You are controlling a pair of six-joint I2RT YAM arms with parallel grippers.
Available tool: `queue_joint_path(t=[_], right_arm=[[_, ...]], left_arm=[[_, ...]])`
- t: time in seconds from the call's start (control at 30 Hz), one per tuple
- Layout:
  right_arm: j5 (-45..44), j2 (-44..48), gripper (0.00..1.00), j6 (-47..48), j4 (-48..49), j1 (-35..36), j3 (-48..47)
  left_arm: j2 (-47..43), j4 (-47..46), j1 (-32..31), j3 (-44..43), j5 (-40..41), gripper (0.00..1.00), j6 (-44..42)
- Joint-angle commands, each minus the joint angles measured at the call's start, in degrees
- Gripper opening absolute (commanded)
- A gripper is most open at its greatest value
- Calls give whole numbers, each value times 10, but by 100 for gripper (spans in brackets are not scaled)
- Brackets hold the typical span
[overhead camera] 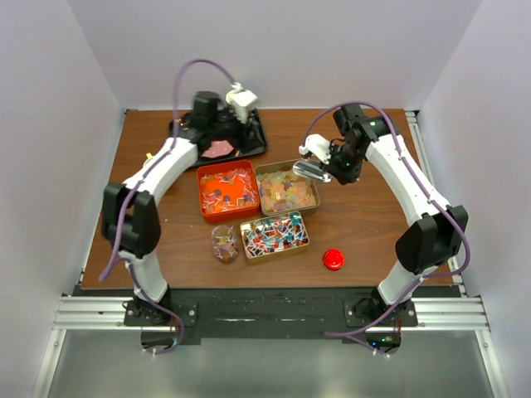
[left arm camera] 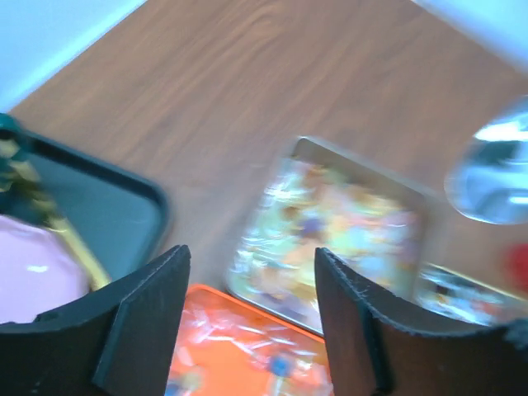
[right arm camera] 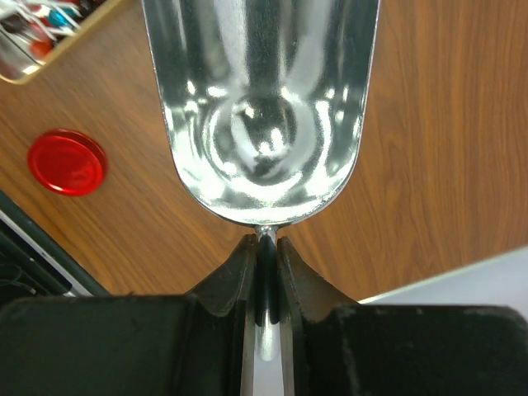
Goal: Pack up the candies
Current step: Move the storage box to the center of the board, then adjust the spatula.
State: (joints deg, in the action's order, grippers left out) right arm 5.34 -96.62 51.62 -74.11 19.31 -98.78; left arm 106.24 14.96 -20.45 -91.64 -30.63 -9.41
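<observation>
The candies lie in three open tins: wrapped ones in an orange tin (overhead camera: 226,189), pale gummy pieces in a metal tin (overhead camera: 286,190), and bright wrapped ones in a front tin (overhead camera: 275,235). More sit in a small clear container (overhead camera: 224,244). My left gripper (overhead camera: 217,133) hovers over the black tray, open and empty (left arm camera: 252,257), in a blurred view of the orange tin (left arm camera: 247,346) and gummy tin (left arm camera: 338,235). My right gripper (right arm camera: 265,247) is shut on the handle of an empty metal scoop (right arm camera: 262,107). The scoop (overhead camera: 308,171) hangs at the gummy tin's right edge.
A round red lid (overhead camera: 333,259) lies on the wood at the front right, also seen as the red lid (right arm camera: 67,162) in the right wrist view. A black tray (overhead camera: 253,141) holding a pink item stands at the back left. White walls enclose the table.
</observation>
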Motion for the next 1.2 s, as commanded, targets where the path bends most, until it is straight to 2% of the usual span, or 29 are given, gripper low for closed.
queue_joint_path(t=[0.0, 0.07, 0.1, 0.2, 0.4, 0.8, 0.9, 0.97, 1.07, 1.17], right_arm=[[46, 26, 0, 2, 21, 31, -17], [25, 23, 0, 3, 29, 57, -12], [20, 19, 0, 2, 31, 71, -10], [6, 12, 0, -7, 42, 85, -17], [-31, -12, 0, -18, 66, 107, -32], [-46, -43, 0, -19, 79, 143, -80], [-52, -40, 0, -16, 79, 154, -76], [-53, -38, 0, -19, 80, 157, -74], [-51, -34, 0, -20, 83, 158, -70], [-46, -31, 0, -22, 80, 161, -68]], left_arm=[[-24, -141, 62, 119, -348, 65, 241], [-17, -220, 63, 157, -409, 64, 302], [-16, -315, 62, 171, -420, 64, 384], [2, -452, 58, 207, -437, 64, 509], [8, -455, 49, 218, -436, 64, 530], [6, -425, 34, 229, -413, 61, 521], [6, -457, 34, 233, -426, 55, 536], [7, -507, 34, 245, -436, 49, 574], [11, -533, 34, 254, -444, 38, 593], [17, -554, 32, 260, -453, 18, 611]])
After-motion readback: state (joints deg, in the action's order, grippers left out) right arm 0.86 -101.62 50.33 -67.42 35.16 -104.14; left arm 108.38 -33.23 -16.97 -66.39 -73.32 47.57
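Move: The metal scoop, held at its handle by the right hand with its bowl pointing left, has its bowl about 11 cm back and 17 cm to the right of the left hand, only slightly lower. From that hand the gummy storage box lies 15 cm back, 10 cm right, and the red box 16 cm back, 7 cm left, both nearly 20 cm below. The right hand has the left gripper about 12 cm ahead and 22 cm left, nearly level, and the lollipop box 17 cm back, 15 cm left and 17 cm down. The scoop, still pinched by its handle, is carried about 10 cm left by the right hand, turning slightly counter-clockwise, to meet the left hand. The left hand swings back some 12 cm, quickly and then easing, drifting a little right at the end, while its wrist turns until the fingers point level to the right; the fingers then close around the scoop's front lip. ##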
